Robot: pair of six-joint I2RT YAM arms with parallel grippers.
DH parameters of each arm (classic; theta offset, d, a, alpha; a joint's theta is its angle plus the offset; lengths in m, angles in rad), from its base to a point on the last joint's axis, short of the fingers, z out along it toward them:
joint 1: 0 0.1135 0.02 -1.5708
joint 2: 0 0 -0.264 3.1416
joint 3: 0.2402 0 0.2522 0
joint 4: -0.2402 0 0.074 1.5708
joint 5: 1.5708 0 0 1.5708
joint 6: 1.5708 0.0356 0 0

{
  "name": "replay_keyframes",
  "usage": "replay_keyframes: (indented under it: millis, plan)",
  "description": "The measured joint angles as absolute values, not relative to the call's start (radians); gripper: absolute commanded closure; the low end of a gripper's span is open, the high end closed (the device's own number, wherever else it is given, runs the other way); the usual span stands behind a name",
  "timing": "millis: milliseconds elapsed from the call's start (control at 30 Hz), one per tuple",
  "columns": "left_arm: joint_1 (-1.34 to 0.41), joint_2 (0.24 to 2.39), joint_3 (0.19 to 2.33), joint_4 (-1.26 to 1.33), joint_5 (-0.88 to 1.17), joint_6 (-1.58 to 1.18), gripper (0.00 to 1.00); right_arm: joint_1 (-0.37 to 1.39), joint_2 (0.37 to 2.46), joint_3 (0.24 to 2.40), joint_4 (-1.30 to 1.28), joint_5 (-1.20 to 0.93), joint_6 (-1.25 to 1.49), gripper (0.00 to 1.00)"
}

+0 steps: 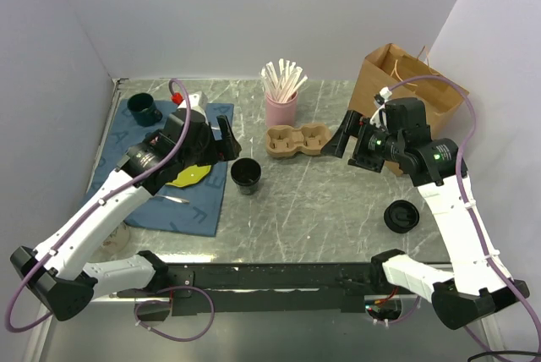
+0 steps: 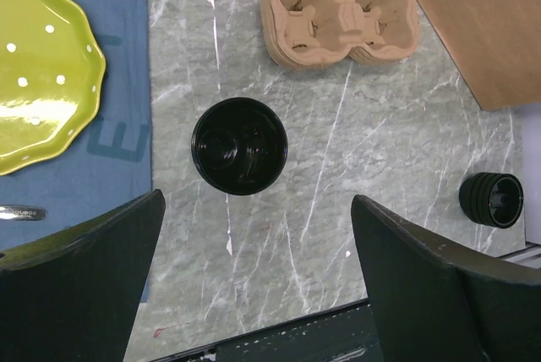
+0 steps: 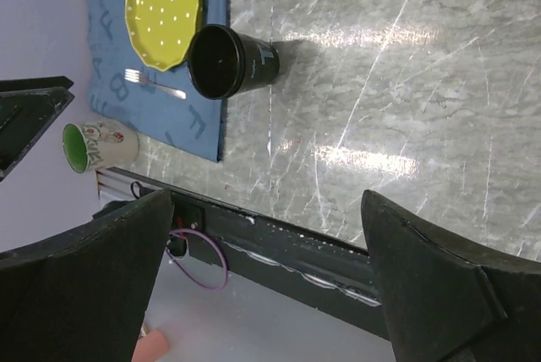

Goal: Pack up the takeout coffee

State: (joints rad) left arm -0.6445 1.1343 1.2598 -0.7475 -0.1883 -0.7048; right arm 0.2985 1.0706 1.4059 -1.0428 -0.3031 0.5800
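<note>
An open black coffee cup (image 1: 246, 174) stands upright on the marble table, just right of the blue mat; it also shows in the wrist views (image 2: 239, 145) (image 3: 230, 59). A stack of black lids stands apart at the right front. A cardboard cup carrier (image 1: 297, 140) (image 2: 341, 17) sits behind the cup, and a brown paper bag (image 1: 406, 83) stands at the back right. My left gripper (image 1: 225, 142) (image 2: 258, 199) hovers open just left of the cup, holding nothing. Between carrier and bag, my right gripper (image 1: 347, 144) (image 3: 267, 195) hangs open and empty.
A pink cup of wooden stirrers (image 1: 281, 95) stands behind the carrier. The blue mat (image 1: 161, 201) holds a yellow-green plate (image 2: 38, 66), a fork (image 3: 156, 83) and a dark mug (image 1: 141, 108). A green-lined mug (image 3: 97, 144) sits at the left front. Walls close three sides.
</note>
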Motion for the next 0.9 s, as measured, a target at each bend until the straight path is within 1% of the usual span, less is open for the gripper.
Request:
replay_keyframes:
  millis: [200,267,300,400,433,500,567,600,667,700,733,800,900]
  plan:
    - [-0.645,1.127,1.235,-0.737,-0.18,-0.702,0.04,0.299,1.071,1.406,-1.044,-0.297,0.584,0.0]
    - [-0.641,1.127,1.22,-0.728,-0.177,-0.7,0.07,0.305,1.074,1.406,-1.04,-0.302,0.591,0.02]
    - [-0.633,1.127,1.214,-0.725,-0.17,-0.698,0.12,0.31,1.077,1.406,-1.034,-0.313,0.599,0.04]
    - [-0.595,1.134,1.214,-0.719,-0.149,-0.691,0.16,0.338,1.094,1.406,-1.001,-0.338,0.63,0.09]
    - [-0.575,1.138,1.214,-0.719,-0.138,-0.688,0.19,0.355,1.107,1.407,-0.984,-0.343,0.64,0.11]
    - [-0.529,1.158,1.214,-0.717,-0.113,-0.677,0.22,0.401,1.155,1.427,-0.973,-0.339,0.661,0.15]
    - [-0.494,1.184,1.213,-0.712,-0.09,-0.665,0.3,0.444,1.219,1.462,-0.964,-0.334,0.671,0.18]
    - [-0.483,1.195,1.207,-0.703,-0.079,-0.66,0.37,0.469,1.259,1.484,-0.96,-0.329,0.675,0.19]
    - [-0.475,1.216,1.194,-0.693,-0.062,-0.642,0.42,0.513,1.337,1.52,-0.943,-0.324,0.682,0.22]
    - [-0.475,1.224,1.191,-0.692,-0.056,-0.636,0.47,0.533,1.371,1.533,-0.939,-0.323,0.685,0.22]
    - [-0.475,1.237,1.19,-0.692,-0.046,-0.624,0.49,0.551,1.401,1.54,-0.935,-0.318,0.687,0.22]
    - [-0.475,1.26,1.19,-0.691,-0.038,-0.611,0.51,0.579,1.442,1.542,-0.929,-0.313,0.691,0.26]
    - [-0.475,1.303,1.189,-0.68,-0.023,-0.593,0.52,0.613,1.468,1.536,-0.913,-0.31,0.692,0.3]
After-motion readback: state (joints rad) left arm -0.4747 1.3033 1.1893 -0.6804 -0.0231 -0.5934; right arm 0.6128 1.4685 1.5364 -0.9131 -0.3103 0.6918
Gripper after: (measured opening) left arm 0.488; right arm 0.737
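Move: The black cup stands almost under the left hand, about 17 cm below it, some 3 cm to its right and 1 cm ahead. The yellow plate lies about 12 cm to the left hand's left and 7 cm ahead; the cardboard cup carrier 17 cm to its right and 11 cm ahead. From the right hand the cup is roughly 21 cm to the left, level with it, 20 cm down; the carrier 7 cm left, 10 cm ahead. Leftward goes the right hand, about 13 cm towards the black cup, sinking late by some 5 cm, edging forward and turning counter-clockwise with its tips dipping, fingers narrowing slightly. The left hand descends about 7 cm towards the cup with a smaller forward shift, tips dipping about 10 degrees and fingers closing to half open; it touches nothing. ##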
